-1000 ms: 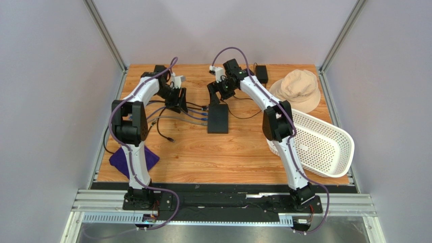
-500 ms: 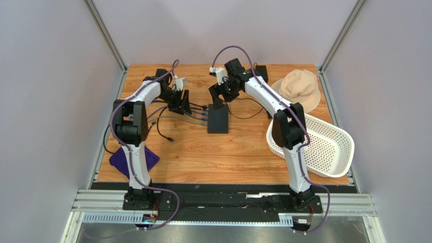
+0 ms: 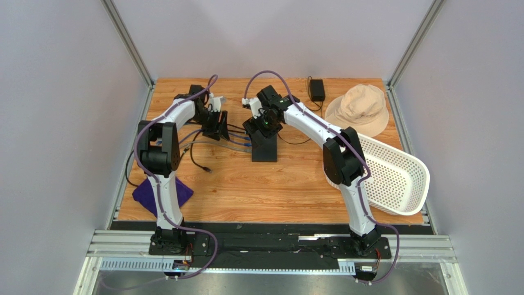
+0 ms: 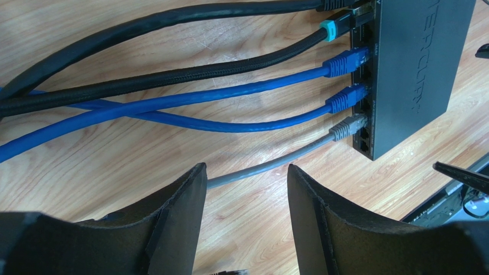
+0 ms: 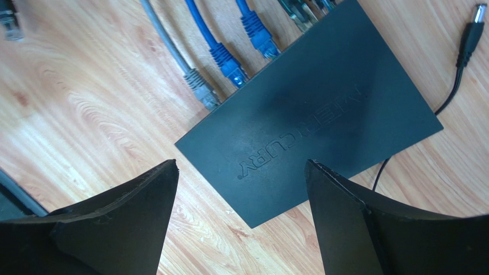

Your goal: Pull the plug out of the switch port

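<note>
The switch [image 3: 265,147] is a flat black box lying mid-table, its sockets facing left. In the left wrist view a grey plug [image 4: 348,127], two blue plugs [image 4: 345,98] and a teal-collared black plug [image 4: 334,28] sit in the ports of the switch [image 4: 416,69]. My left gripper [image 3: 216,126] hovers over the cables left of the switch; the left gripper [image 4: 247,169] is open, with the grey cable [image 4: 258,169] running below its fingertips. My right gripper [image 3: 258,125] hangs open above the switch [image 5: 321,114]; nothing is between the right gripper's [image 5: 241,167] fingers.
A black power adapter [image 3: 317,90] lies at the back, a beige hat [image 3: 361,106] at the back right and a white basket [image 3: 393,178] at the right edge. A purple cloth [image 3: 161,193] is near the left arm. A loose barrel plug [image 5: 472,31] lies beside the switch.
My right gripper has moved toward the front of the table, from behind the switch to over its far end. The left gripper has shifted only slightly over the cables.
</note>
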Available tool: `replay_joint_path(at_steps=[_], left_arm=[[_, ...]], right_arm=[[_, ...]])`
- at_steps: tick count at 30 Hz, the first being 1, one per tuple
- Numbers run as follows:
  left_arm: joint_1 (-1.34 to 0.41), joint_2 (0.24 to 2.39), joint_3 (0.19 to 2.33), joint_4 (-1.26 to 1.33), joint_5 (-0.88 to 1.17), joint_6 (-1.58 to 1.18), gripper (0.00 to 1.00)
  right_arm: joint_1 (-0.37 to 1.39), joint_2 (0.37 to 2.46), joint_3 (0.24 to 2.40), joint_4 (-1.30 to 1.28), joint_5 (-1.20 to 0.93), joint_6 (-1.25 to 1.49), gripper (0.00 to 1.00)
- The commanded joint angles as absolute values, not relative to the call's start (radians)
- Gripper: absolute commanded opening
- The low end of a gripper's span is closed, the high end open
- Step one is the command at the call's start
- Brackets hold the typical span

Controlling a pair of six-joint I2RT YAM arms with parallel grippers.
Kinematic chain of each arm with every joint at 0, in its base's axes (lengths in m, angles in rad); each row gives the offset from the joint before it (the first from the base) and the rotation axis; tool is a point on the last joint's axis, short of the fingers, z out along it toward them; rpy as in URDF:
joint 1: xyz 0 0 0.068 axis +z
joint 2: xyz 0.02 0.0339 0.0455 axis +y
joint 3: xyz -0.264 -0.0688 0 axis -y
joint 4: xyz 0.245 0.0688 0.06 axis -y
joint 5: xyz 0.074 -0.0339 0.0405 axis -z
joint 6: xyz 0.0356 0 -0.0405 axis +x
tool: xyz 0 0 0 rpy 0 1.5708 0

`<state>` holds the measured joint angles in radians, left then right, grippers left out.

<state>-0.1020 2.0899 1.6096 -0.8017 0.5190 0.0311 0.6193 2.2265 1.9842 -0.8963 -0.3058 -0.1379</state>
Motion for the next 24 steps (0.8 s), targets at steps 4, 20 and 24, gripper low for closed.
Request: replay_joint_path(at_steps=[4, 20, 24], left_arm=[[-0.101, 2.100, 1.615, -0.807, 0.636, 0.067, 0.62], [-0.235, 2.029, 1.474, -0.540, 0.657, -0.021, 0.66], [-0.258, 2.059, 1.491, -0.549, 0.666, -0.021, 0.65]], right_arm=[[0.634, 2.230, 1.950, -0.847, -0.193, -0.092, 0.86], [0.620, 2.214, 1.893, -0.847, -0.201, -0.123, 0.87], [0.608, 2.212, 1.881, -0.851, -0.209, -0.132, 0.88]])
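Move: The gray plug, in the near end of the switch's left side, lies about 9 cm right of the left hand, 3 cm back and 4 cm below. The nearer blue plug sits some 2 cm ahead of the gray one, and the switch's middle about 14 cm right of the left hand, level with it. From the right hand the switch's middle is 7 cm below and 2 cm ahead, the gray plug 5 cm left and 1 cm back. Towards the gray plug the left hand sweeps about 8 cm to the right, with some 3 cm of drawing back and a slight early dip, tilting its fingertips farther right and keeping them open. Over the switch the right hand sinks about 3 cm while shifting some 2 cm to its right, fingers still wide; whether it touches the switch can't be seen. ##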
